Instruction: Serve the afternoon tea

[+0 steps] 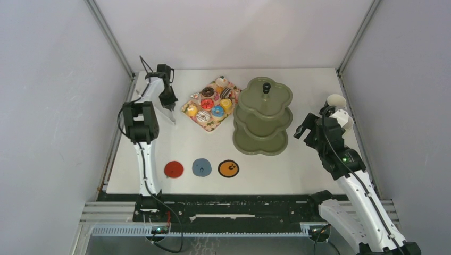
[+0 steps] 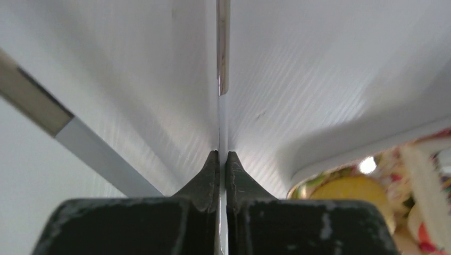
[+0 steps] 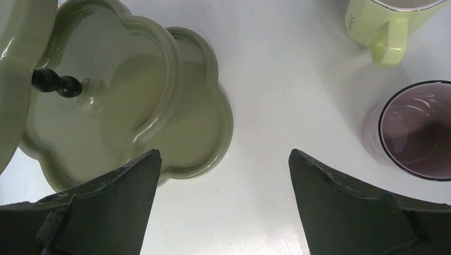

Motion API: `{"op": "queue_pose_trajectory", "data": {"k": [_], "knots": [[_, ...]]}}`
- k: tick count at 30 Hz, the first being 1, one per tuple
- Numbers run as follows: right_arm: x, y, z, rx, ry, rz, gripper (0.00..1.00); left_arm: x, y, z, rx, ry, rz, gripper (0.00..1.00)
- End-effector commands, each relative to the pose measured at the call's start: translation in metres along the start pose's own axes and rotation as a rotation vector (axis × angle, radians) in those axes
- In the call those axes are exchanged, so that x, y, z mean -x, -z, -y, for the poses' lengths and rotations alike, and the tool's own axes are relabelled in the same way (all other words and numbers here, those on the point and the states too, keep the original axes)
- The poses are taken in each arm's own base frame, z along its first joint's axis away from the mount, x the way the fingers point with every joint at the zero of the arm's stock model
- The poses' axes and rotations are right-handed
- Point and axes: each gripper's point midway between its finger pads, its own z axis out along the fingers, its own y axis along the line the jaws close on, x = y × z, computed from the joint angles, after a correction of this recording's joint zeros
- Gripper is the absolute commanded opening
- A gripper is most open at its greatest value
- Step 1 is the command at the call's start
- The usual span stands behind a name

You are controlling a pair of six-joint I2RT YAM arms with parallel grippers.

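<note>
Small colourful pastries lie on a pink floral tray at the back centre. The olive three-tier stand with a black knob stands to the tray's right, its tiers bare. My left gripper hangs just left of the tray, shut. A thin pale line runs up from between its tips, and I cannot tell what it is. A yellow pastry shows to its right. My right gripper is open over bare table, between the stand and two mugs.
Red, blue and orange coasters lie in a row near the front. A purple mug stands near the right gripper's right finger. Mugs sit behind the right arm by the enclosure wall.
</note>
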Motion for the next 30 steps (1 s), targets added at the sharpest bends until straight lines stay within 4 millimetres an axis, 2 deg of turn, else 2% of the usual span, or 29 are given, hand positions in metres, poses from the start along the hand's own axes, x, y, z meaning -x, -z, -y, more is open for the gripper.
{"op": "queue_pose_trajectory", "data": {"k": [1, 3, 11, 15, 18, 25, 30], "knots": [[0.009, -0.005, -0.014, 0.052, 0.007, 0.031, 0.97, 0.004, 0.062, -0.013, -0.021, -0.060, 0.087, 0.00], [0.007, -0.009, -0.017, 0.060, 0.012, 0.024, 0.98, -0.008, 0.072, -0.017, -0.031, -0.081, 0.079, 0.00], [0.003, -0.016, -0.025, 0.089, 0.037, -0.004, 0.98, -0.091, 0.080, -0.044, -0.027, -0.111, -0.003, 0.00], [-0.001, -0.018, -0.025, 0.096, 0.056, -0.008, 0.97, -0.111, 0.089, -0.047, -0.030, -0.119, -0.017, 0.02], [-0.003, -0.019, -0.025, 0.104, 0.069, -0.015, 0.97, -0.114, 0.093, -0.046, -0.023, -0.117, -0.003, 0.11], [-0.006, -0.015, -0.026, 0.123, 0.068, -0.019, 0.98, -0.099, 0.110, -0.043, -0.021, -0.074, 0.069, 0.52], [-0.010, -0.013, -0.031, 0.158, 0.074, -0.036, 0.98, -0.100, 0.133, -0.047, -0.035, -0.041, 0.110, 0.67]]}}
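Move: The left fingers are already shut on one leg of the tongs, whose joined end lies about 8 cm back and 3 cm right. The open patch they are going to is roughly 16 cm back, 1 cm right and 2 cm lower. The red coaster is some 33 cm back and 5 cm right; the pastry tray's middle is 3 cm ahead and 20 cm right. From the right hand that patch is about 60 cm left, 12 cm ahead and 18 cm below. Keep the left gripper's pinch on the tongs' leg and pull straight back, some 16 cm towards the red coaster and past the tray's left side, rising 2 to 3 cm on the way. Stop there, open the fingers to let the leg go, then lift about 3 cm clear. Ease the right hand, empty and wide open, a few centimetres left and slightly forward and down. ##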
